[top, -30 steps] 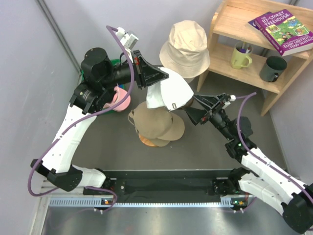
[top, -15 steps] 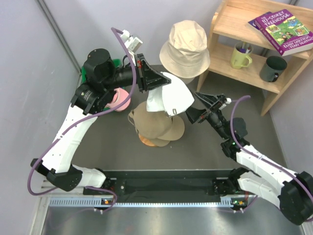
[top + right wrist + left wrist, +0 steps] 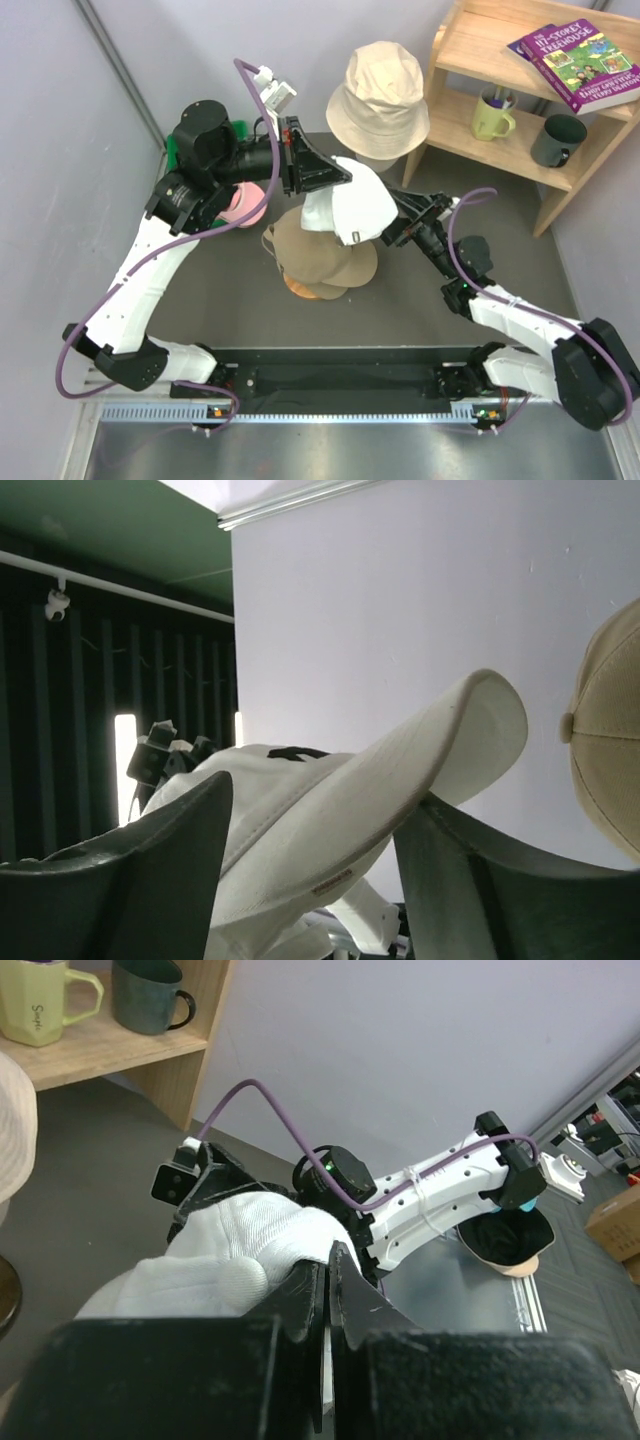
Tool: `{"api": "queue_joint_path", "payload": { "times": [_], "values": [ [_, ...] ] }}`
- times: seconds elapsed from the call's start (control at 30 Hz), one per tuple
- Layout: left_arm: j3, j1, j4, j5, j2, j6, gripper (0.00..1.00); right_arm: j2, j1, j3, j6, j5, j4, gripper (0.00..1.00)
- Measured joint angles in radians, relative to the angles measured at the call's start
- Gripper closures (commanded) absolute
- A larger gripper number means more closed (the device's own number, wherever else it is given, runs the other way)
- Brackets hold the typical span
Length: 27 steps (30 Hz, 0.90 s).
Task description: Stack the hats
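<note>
My left gripper is shut on the back edge of the white cap and holds it in the air above the tan cap. In the left wrist view the jaws pinch the white fabric. My right gripper is open at the cap's right side. In the right wrist view the white brim lies between the spread fingers, with the dark logo on top. The cream bucket hat sits at the back. The pink cap lies under my left arm. No blue cap shows.
A wooden shelf at the back right holds a yellow-green mug, a dark mug and a purple book. The tan cap rests on a wooden stand base. Grey walls close in left and behind.
My right gripper has moved down and left until its open fingers sit around the white cap's brim. My left gripper has swung the white cap slightly right and turned it flatter.
</note>
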State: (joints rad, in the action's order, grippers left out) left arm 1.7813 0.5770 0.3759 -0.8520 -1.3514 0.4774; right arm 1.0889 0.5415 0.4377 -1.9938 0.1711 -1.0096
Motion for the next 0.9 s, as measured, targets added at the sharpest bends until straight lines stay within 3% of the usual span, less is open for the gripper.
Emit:
{"api": "queue_joint_path", "payload": {
  "times": [0.03, 0.13, 0.23, 0.47, 0.63, 0.67, 0.7, 0.8, 0.9],
  "values": [
    [0.001, 0.000, 0.006, -0.004, 0.000, -0.002, 1.00, 0.017, 0.000, 0.000, -0.002, 0.002, -0.018, 0.55],
    [0.024, 0.000, 0.077, -0.005, 0.000, -0.031, 1.00, 0.058, 0.000, 0.000, -0.005, 0.005, -0.067, 0.72],
    [0.078, 0.000, 0.215, 0.031, 0.000, -0.106, 1.00, 0.073, 0.000, 0.000, -0.012, 0.000, -0.105, 0.97],
    [0.143, 0.000, 0.513, 0.277, 0.014, -0.291, 1.00, 0.048, 0.000, 0.000, -0.016, -0.036, -0.140, 1.00],
    [0.106, 0.001, 0.626, 0.503, 0.047, -0.358, 1.00, -0.003, 0.000, 0.004, 0.059, -0.041, -0.073, 1.00],
    [0.096, 0.001, 0.640, 0.547, 0.056, -0.364, 0.96, -0.016, 0.000, 0.013, 0.093, -0.038, -0.041, 1.00],
    [0.080, 0.003, 0.645, 0.586, 0.067, -0.369, 0.62, -0.023, 0.000, 0.026, 0.122, -0.035, -0.017, 1.00],
    [0.026, 0.008, 0.646, 0.699, 0.109, -0.382, 0.01, -0.034, 0.000, 0.108, 0.230, -0.025, 0.080, 1.00],
    [-0.017, 0.004, 0.649, 0.887, 0.163, -0.365, 0.01, -0.043, 0.002, 0.182, 0.315, -0.010, 0.119, 1.00]
  ]
}}
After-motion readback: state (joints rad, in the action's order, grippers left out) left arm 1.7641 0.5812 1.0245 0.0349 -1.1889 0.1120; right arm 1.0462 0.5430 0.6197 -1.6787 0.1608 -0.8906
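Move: Held in the left fingers, the white cap has its middle about 10 cm below the left hand and 4 cm ahead of it; the tan caps on the stand lie some 8 cm ahead, 6 cm to its left and 28 cm down. From the right hand, its open fingers around the brim, the same cap's middle is about 7 cm left, 2 cm back and 5 cm higher. The tan caps are roughly 14 cm left, 3 cm ahead and 14 cm below the right hand; the bucket hat is 22 cm ahead, 1 cm left and slightly higher. Closing on the brim almost in place, the right fingers pinch the white cap, then the right hand rises about 6 cm with its fingertips tilting up. The left hand, still shut at first, swings left and down, somewhat forward, turning counter-clockwise some 45 degrees with its left side rising, and opens wide at the end to let go of the cap, about 14 cm farther left. ##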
